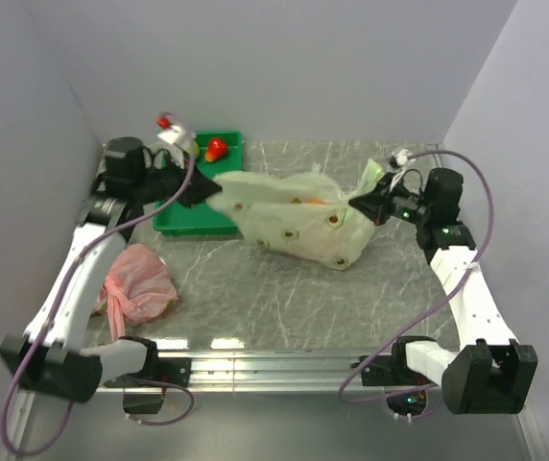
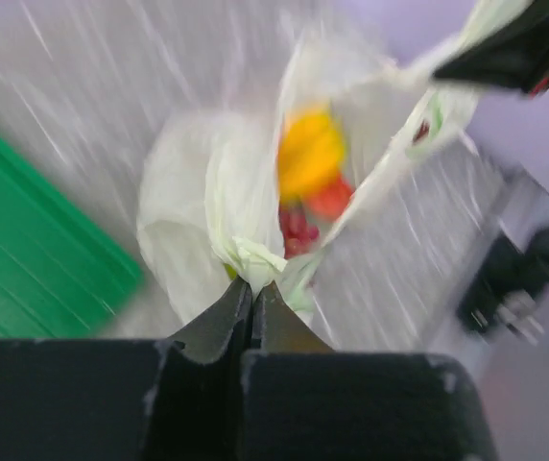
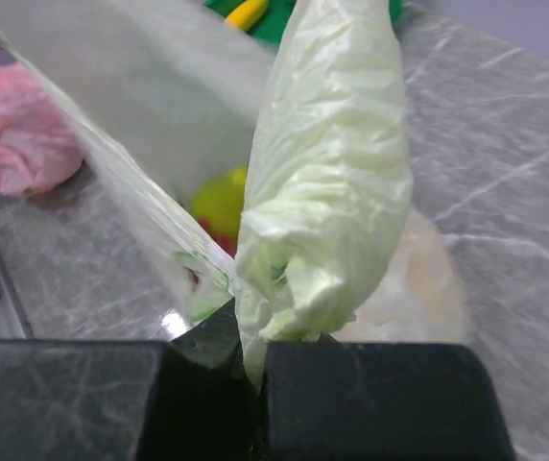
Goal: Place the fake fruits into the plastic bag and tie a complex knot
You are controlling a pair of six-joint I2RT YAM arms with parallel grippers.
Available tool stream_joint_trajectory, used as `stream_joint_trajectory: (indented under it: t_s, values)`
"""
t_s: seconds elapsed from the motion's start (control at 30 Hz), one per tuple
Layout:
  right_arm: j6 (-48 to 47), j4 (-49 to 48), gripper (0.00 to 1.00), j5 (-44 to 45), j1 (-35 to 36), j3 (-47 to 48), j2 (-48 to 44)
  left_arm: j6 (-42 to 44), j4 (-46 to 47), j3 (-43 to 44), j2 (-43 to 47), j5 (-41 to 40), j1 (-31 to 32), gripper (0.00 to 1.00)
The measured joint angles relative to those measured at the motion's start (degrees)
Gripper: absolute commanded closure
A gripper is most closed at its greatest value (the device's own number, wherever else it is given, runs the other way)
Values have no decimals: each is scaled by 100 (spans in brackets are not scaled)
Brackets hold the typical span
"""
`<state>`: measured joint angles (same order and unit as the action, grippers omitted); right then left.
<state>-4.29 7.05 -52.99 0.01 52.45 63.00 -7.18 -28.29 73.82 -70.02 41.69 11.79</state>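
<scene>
The pale green plastic bag (image 1: 294, 223) with brown round marks hangs stretched between both grippers above the table. My left gripper (image 1: 207, 192) is shut on its left handle, and in the left wrist view (image 2: 251, 283) bunched plastic sits in the closed jaws. My right gripper (image 1: 359, 204) is shut on the right handle (image 3: 322, 192). Fake fruits show inside the bag: a yellow one (image 2: 308, 154) over red ones (image 2: 298, 230), and a green-yellow one (image 3: 219, 204). A small red fruit (image 1: 216, 148) lies in the green tray (image 1: 198, 219) with a yellow piece (image 3: 246, 13).
A crumpled pink plastic bag (image 1: 138, 283) lies at the left front, also seen in the right wrist view (image 3: 20, 134). The green tray stands at the back left against the wall. Grey walls close in left, back and right. A metal rail (image 1: 255, 363) runs along the near edge.
</scene>
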Motion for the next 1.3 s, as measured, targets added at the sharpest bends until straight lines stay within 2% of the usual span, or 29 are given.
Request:
stream_joint_trajectory:
  t_s: [0.17, 0.27, 0.6, 0.77, 0.9, 0.93, 0.97, 1.0, 1.13, 1.2, 1.3]
  values:
    - [20, 490, 100, -356, -396, 509, 44, -348, 1342, -57, 1209, -317, 92, 100]
    - [37, 584, 100, -538, -422, 573, 31, -612, 1939, -621, 1646, -568, 105, 100]
    - [-133, 992, 100, -181, -579, 278, 46, -603, 2566, -2046, 1506, -966, 61, 97]
    - [-295, 1093, 100, -120, -595, 105, 48, -387, 2900, -2140, 1711, -1029, 55, 75]
    - [-417, 1132, 100, -31, -656, 76, 68, -249, 3233, -1864, 1746, -1141, -17, 67]
    - [-437, 1141, 100, -42, -660, 76, 72, -240, 3309, -1759, 1731, -1126, -26, 61]
    - [-461, 1150, 100, -63, -660, 76, 74, -232, 3416, -1646, 1718, -1088, -37, 33]
    - [-481, 1156, 100, -83, -658, 76, 76, -168, 3512, -1556, 1709, -1051, -37, 25]
    - [-608, 1180, 100, -164, -627, 79, 76, 61, 3652, -1311, 1705, -752, -39, 15]
    - [-717, 1231, 100, -184, -599, 79, 76, 356, 3539, -1241, 1690, -391, -59, 4]
    - [-940, 1346, 100, -192, -538, 79, 74, 737, 3161, -1043, 1574, 262, -74, 1]
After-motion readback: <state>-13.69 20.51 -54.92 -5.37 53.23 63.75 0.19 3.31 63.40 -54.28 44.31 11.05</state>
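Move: The bag, its handle still pinched in the left hand, hangs between the hands; its fruit-filled body is about 17 cm to the left hand's right, level fore-and-aft and some 14 cm below. The green tray's middle lies roughly 15 cm ahead, 6 cm left and 28 cm down, its red fruit about 25 cm ahead, 2 cm left and equally low. From the right hand, holding the other handle, the bag's body is some 12 cm left, level fore-and-aft and 10 cm down. Up in a quick jerk of about 11 cm, slightly back, the left hand hoists its bag handle, then sinks almost all the way back. It rises again about as far, fingers tipping some 40 degrees upward and opening wide to let go. The right hand keeps its handle pinched, bobbing up slightly, then easing down and to its right. ##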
